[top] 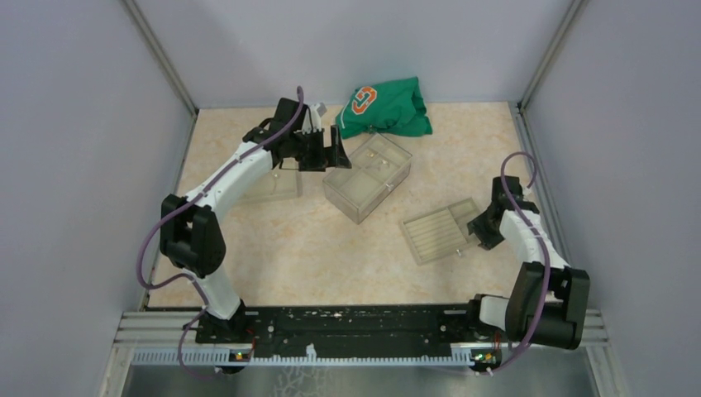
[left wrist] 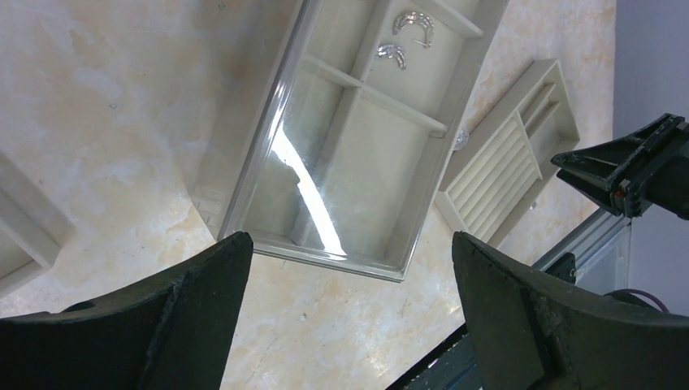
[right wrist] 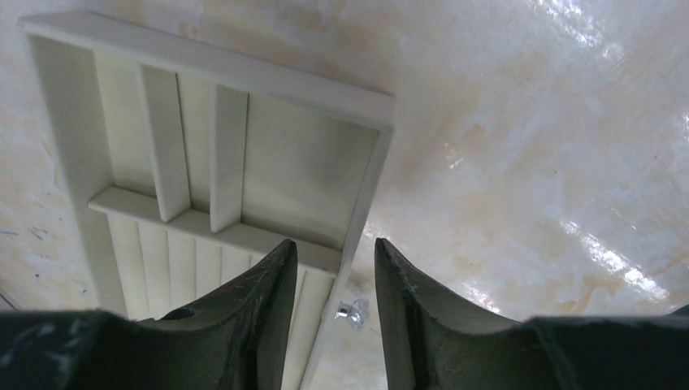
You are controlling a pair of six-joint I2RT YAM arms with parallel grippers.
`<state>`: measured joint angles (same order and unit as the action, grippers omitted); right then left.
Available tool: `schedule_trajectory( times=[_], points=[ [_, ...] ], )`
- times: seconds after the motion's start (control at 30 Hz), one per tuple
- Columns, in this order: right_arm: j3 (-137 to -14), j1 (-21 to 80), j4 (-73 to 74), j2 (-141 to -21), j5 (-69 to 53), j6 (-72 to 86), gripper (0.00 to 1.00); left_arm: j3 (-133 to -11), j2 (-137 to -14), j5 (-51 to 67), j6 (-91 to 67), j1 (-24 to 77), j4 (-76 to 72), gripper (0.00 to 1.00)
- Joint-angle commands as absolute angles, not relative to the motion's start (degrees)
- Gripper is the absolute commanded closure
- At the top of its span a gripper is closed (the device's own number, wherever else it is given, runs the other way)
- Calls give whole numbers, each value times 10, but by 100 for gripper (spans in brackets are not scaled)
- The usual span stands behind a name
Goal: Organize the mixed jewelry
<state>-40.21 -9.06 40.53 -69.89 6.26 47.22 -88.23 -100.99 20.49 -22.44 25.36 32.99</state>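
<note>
Two silvery hoop earrings [left wrist: 413,24] lie in a far compartment of the clear compartmented box [left wrist: 268,154]. My left gripper [left wrist: 349,252] hovers open over the box's near edge [top: 326,157], with nothing between its fingers. A tiny crystal stud [right wrist: 353,310] lies on the table against the edge of the slotted cream tray [right wrist: 244,81]. My right gripper [right wrist: 333,248] stands close to it, jaws partly open over the tray's edge and not touching the stud. In the top view the right gripper [top: 484,227] is at the tray's right end [top: 438,231].
A green cloth with an orange logo [top: 384,107] lies behind the box. Another clear tray [top: 273,186] sits under the left arm. Grey walls enclose the table on three sides. The arms' base rail [top: 355,318] runs along the near edge.
</note>
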Motion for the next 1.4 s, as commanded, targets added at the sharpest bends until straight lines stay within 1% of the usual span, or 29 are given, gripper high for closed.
schedule_trajectory(
  times=[0.0, 0.2, 0.27, 0.43, 0.47, 0.5, 0.53, 0.73, 1.0, 1.37],
  points=[
    [-410, -104, 356, -719, 91, 478, 62, -875, -985, 209, -223, 252, 324, 1],
    [-394, -106, 333, -739, 84, 462, 77, -875, -983, 187, -224, 252, 321, 2],
    [-388, -106, 327, -743, 77, 458, 80, -878, -986, 185, -227, 251, 318, 2],
    [-374, -106, 315, -746, 62, 442, 85, -886, -995, 187, -232, 250, 315, 1],
    [-373, -106, 311, -748, 57, 435, 89, -888, -997, 187, -232, 250, 315, 1],
    [-374, -106, 309, -750, 51, 429, 97, -888, -998, 186, -232, 250, 315, 1],
    [-378, -106, 311, -753, 47, 420, 100, -890, -1000, 186, -232, 250, 314, 1],
    [-429, -104, 349, -749, 17, 366, 100, -906, -1025, 188, -227, 249, 310, 1],
    [-547, -53, 431, -815, -14, 337, 100, -978, -1102, 194, -210, 242, 323, 1],
    [-625, 29, 425, -892, -24, 360, 100, -1036, -1172, 233, -210, 214, 335, 1]
  ],
)
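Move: The divided tray's rim runs just under my right fingers; its middle lies about 7 cm to the left, 3 cm ahead and 3 cm below. The tray's clear knob sits roughly 3 cm left and 1 cm back of that hand. The clear case stands about 24 cm left and 17 cm farther out. From my left hand, the tray's middle is some 24 cm right, 10 cm back and 16 cm down. I sink my right fingers about 2.5 cm onto the tray's near rim, beside its small compartments, and shut them on it. Then I raise the rim and carry it forward and left towards the clear case, turning counter-clockwise some 25 degrees. Late on, my left hand, still wide open, reaches about 7 cm forward and sinks half as far near the case, holding nothing. ##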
